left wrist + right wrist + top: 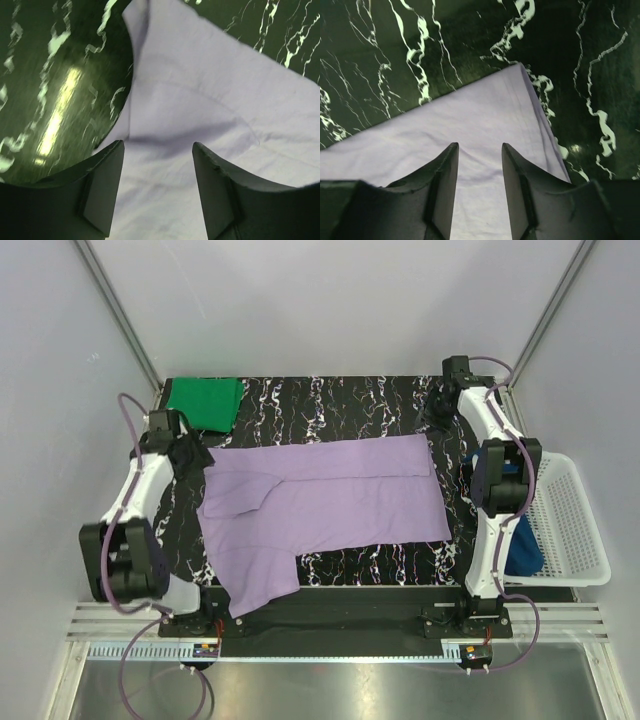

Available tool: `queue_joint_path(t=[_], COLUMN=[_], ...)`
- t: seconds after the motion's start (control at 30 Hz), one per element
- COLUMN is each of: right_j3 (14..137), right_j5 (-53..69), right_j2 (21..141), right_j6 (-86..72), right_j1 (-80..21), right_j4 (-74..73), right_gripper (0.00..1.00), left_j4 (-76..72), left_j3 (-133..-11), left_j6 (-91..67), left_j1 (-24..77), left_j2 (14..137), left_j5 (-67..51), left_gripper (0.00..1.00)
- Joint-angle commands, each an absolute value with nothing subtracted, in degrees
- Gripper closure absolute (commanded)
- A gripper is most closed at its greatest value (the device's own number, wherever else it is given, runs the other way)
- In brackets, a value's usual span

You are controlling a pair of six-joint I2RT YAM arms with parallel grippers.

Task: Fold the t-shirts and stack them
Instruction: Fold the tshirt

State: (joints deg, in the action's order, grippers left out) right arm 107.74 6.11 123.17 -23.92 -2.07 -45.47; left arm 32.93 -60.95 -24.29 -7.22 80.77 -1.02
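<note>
A lavender t-shirt (330,500) lies spread across the black marble table (340,400), its far long edge folded over and one sleeve hanging toward the near edge. A bright green t-shirt (205,402) sits folded at the far left corner. Part of a dark blue t-shirt (525,550) shows in the basket, behind the right arm. My left gripper (190,455) (157,145) is open well above the lavender cloth (200,100) at its left end. My right gripper (438,420) (479,146) is open over the shirt's far right corner (470,115). Nothing is between either pair of fingers.
A white mesh basket (575,530) stands off the table's right side. Grey walls and slanted metal frame posts (120,310) close in the back. A metal rail (340,625) runs along the near edge by the arm bases.
</note>
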Motion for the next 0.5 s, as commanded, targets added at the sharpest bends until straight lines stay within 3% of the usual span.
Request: queue_joint_path(t=[0.0, 0.1, 0.37, 0.47], right_j3=[111.96, 116.52, 117.25, 116.19], right_j5=[7.56, 4.66, 0.88, 1.23], right_j2=[127.07, 129.98, 131.31, 131.57], right_j6=[-27.77, -26.99, -22.68, -22.06], right_j1=[-1.76, -1.58, -0.97, -0.35], right_j4=[-42.89, -47.53, -49.40, -48.78], right_gripper=[0.54, 0.57, 0.51, 0.50], left_j4=[27.07, 30.58, 37.34, 37.53], left_j3=[-66.86, -71.53, -76.20, -76.81], left_j6=[-21.44, -23.37, -28.74, -29.18], left_j1=[-7.56, -7.56, -8.61, -10.27], left_j2=[87.42, 92.62, 98.52, 100.62], left_j5=[-3.96, -4.30, -3.87, -5.71], left_gripper=[0.43, 0.50, 0.52, 0.61])
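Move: From the left hand, the far left corner of the lilac t-shirt lies about 11 cm ahead, 4 cm left and some 11 cm below; the folded green cloth is roughly 15 cm beyond that corner and 2 cm farther left. The t-shirt's far right corner is about 3 cm ahead of the right hand, 3 cm to its right and 8 cm below, with the white basket some 21 cm back and 26 cm right of that hand. The left hand carries its forward reach on by about 5 cm and sinks some 3 cm over the t-shirt towards its far left corner, easing up in the second half while the fingers narrow partway and the wrist tips slightly. The right hand sinks nearly 4 cm to its far right corner, first edging 2 cm forward and then drawing slightly back and to the right, fingers still about half open, neither hand visibly touching the cloth yet. ##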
